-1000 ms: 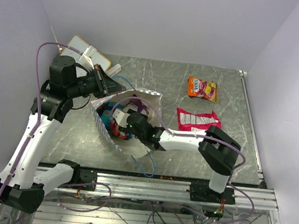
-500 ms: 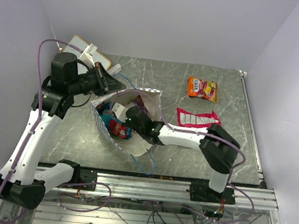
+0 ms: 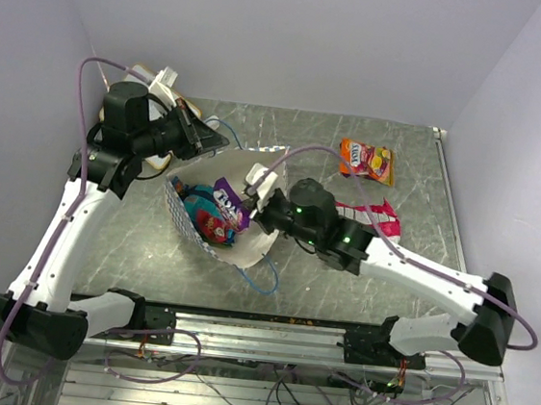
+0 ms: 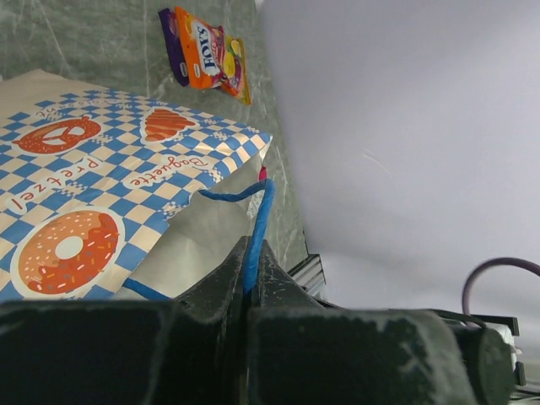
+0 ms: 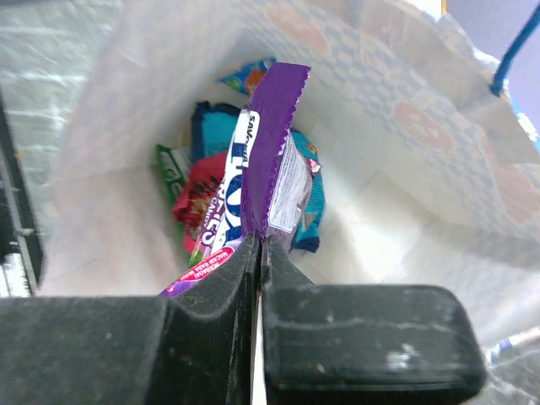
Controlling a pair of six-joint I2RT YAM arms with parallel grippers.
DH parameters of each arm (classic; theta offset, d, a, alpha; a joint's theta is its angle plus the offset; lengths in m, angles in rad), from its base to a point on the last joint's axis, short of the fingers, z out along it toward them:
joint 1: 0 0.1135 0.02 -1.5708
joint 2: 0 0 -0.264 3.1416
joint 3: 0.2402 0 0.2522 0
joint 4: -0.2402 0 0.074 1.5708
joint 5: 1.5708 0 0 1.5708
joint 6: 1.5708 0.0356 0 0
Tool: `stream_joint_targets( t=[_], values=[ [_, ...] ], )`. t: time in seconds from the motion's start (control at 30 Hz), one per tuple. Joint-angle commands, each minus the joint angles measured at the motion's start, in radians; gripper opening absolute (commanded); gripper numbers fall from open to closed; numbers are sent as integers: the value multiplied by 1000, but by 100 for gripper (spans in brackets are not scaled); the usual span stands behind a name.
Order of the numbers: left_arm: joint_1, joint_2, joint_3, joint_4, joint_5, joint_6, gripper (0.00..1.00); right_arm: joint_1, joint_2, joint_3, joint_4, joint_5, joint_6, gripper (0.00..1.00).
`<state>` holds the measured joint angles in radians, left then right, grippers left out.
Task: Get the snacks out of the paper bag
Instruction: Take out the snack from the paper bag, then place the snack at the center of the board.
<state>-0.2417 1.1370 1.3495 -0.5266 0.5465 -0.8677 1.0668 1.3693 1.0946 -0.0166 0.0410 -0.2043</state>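
Observation:
The paper bag (image 3: 247, 244) lies on its side in the middle of the table, mouth toward the right, its checkered side up in the left wrist view (image 4: 101, 169). My left gripper (image 3: 221, 139) is shut on the bag's blue cord handle (image 4: 257, 228) and holds it up. My right gripper (image 3: 250, 198) is shut on a purple snack packet (image 3: 230, 203) at the bag's mouth; the packet (image 5: 266, 169) hangs over the bag's inside. Blue (image 5: 211, 126), red (image 5: 198, 198) and green (image 5: 169, 164) packets lie in the bag. An orange packet (image 3: 367, 160) and a red-pink packet (image 3: 377, 216) lie on the table to the right.
A wooden-framed whiteboard (image 3: 158, 79) leans at the back left behind my left arm. The table's metal rail (image 3: 286, 335) runs along the near edge. The second blue cord handle (image 3: 260, 284) lies loose by the bag's near side.
My right gripper has pulled back out of the bag toward the right with the purple packet in it. My left gripper has lifted the handle up and back a little.

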Motion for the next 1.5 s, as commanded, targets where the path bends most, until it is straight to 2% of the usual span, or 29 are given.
stream_joint_targets(
  t=[0.0, 0.27, 0.43, 0.53, 0.6, 0.77, 1.07, 1.3, 1.47],
  values=[
    [-8, 34, 68, 5, -30, 31, 7, -4, -133, -16, -32, -77, 96, 0],
    [-7, 109, 137, -77, -85, 137, 7, -6, -296, 100, -104, 74, 67, 0],
    [-5, 138, 172, -152, -128, 243, 7, -10, -280, 241, -101, 245, -65, 0],
    [-5, 140, 152, -163, -153, 287, 7, -51, -248, 296, -77, 297, -112, 0],
    [-5, 130, 129, -157, -167, 308, 7, -115, -228, 306, -56, 298, -123, 0],
    [-5, 131, 142, -190, -151, 325, 7, -382, -142, 340, -82, 257, -108, 0],
    [-5, 102, 148, -191, -107, 323, 7, -768, 19, 194, 48, 190, -178, 0],
    [-9, 83, 151, -216, -112, 346, 7, -932, 151, 157, 95, 177, -251, 0],
    [-16, 90, 160, -220, -112, 356, 7, -936, 280, 187, 115, 219, -418, 0]
  ],
)
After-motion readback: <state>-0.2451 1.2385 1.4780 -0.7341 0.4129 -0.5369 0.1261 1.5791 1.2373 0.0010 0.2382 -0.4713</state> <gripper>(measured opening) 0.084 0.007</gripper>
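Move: The right hand, at the bag's mouth, already pinches the purple snack. The orange packet it heads for lies about 29 cm ahead, 34 cm to its right and some 23 cm below. The pink packet lies roughly 19 cm nearer the base than the orange one; the snacks left in the bag are about 10 cm ahead, 8 cm left and 19 cm down. From the left hand, on the bag's blue handle, the orange packet is about 23 cm ahead, 37 cm right, 35 cm down. Keeping its pinch on the purple snack, the right hand rises about 21 cm out of the bag, drawing back slightly at first, then swings right and forward towards the orange packet, turning some 60 degrees clockwise and sinking back to near its starting height above the table. The left hand keeps the blue handle pinched, easing a few centimetres forward and down, then slightly back, while its left side rolls upward. ##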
